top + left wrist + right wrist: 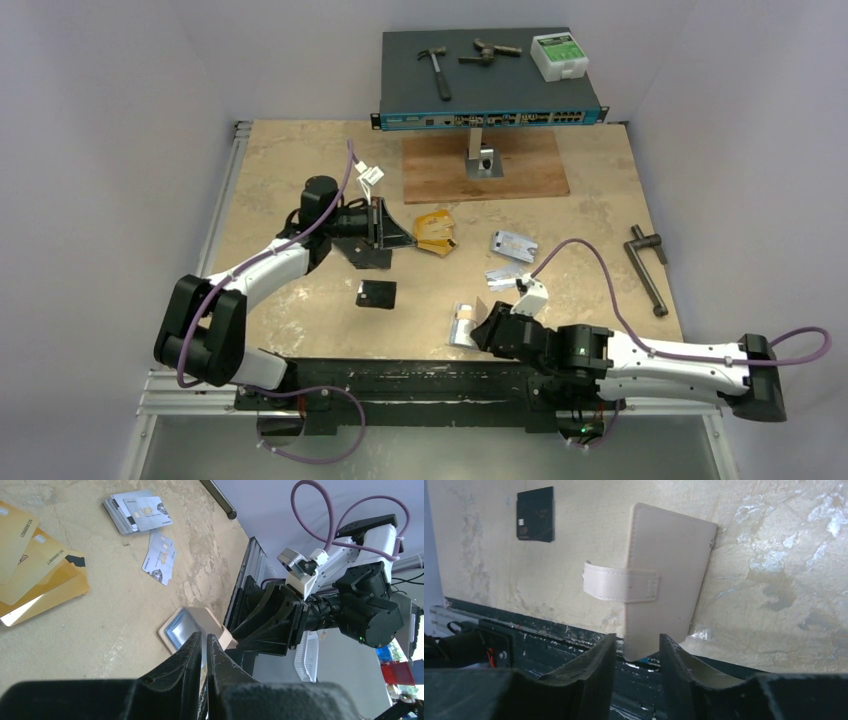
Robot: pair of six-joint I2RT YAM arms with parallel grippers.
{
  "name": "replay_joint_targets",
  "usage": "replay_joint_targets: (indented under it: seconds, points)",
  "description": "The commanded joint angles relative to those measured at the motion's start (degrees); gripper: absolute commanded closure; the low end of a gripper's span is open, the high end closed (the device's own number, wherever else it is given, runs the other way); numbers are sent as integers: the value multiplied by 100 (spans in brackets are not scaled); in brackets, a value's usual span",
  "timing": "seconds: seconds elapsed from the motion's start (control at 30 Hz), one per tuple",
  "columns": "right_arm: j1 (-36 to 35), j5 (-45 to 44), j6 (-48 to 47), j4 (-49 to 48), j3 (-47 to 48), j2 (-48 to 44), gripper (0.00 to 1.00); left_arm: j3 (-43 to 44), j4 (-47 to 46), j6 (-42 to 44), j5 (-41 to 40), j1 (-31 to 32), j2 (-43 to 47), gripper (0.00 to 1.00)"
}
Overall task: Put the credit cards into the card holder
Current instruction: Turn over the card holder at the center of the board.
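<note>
The beige card holder lies near the table's front edge with its snap tab across it. One corner sits between the fingers of my right gripper, which is open with a gap on each side. Orange-gold credit cards are fanned mid-table. Silvery ones lie in a stack and a loose pair. My left gripper is beside the gold cards, pointing toward the holder, shut.
A small black square piece lies left of the holder. Black cards lie under the left gripper. At the back a network switch carrying tools stands on a wooden board. A metal crank lies far right.
</note>
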State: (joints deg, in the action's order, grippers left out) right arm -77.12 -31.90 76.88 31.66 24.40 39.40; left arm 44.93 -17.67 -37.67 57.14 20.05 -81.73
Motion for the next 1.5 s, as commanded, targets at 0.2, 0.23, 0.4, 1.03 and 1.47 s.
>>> replay_joint_targets:
  seconds: [0.2, 0.23, 0.4, 1.03, 1.47]
  points:
    - [13, 334, -1290, -70, 1568, 2491, 36, 289, 31, 248, -63, 139, 52, 92]
    - [12, 391, -1425, -65, 1677, 2603, 36, 289, 45, 270, -57, 135, 52, 93]
    - [252, 496, -1574, -248, 1338, 1454, 32, 341, 244, 463, -97, 138, 105, 92]
    - [2668, 2448, -1138, -1189, -534, 504, 27, 1338, 2982, 3991, 32, 1649, -30, 92]
    - [3309, 3375, -1139, -2695, -796, 1769, 29, 1146, 4116, 7663, -1451, 3329, -151, 93]
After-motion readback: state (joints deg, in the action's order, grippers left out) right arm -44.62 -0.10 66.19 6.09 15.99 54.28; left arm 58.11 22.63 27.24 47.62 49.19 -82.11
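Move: The half-open card holder lies about 4 cm ahead of the right hand, 3 cm to its left and 7 cm below. From that hand the loose silver cards are some 14 cm ahead, 5 cm right; the loose dark cards 11 cm ahead, 23 cm left. From the left hand the holder is 17 cm back, 11 cm right and 17 cm below; the gold cards are 2 cm ahead, 5 cm right. Right hand opens, swings left, arcs up, sinks over the holder; left hand sweeps back 15 cm towards it. ##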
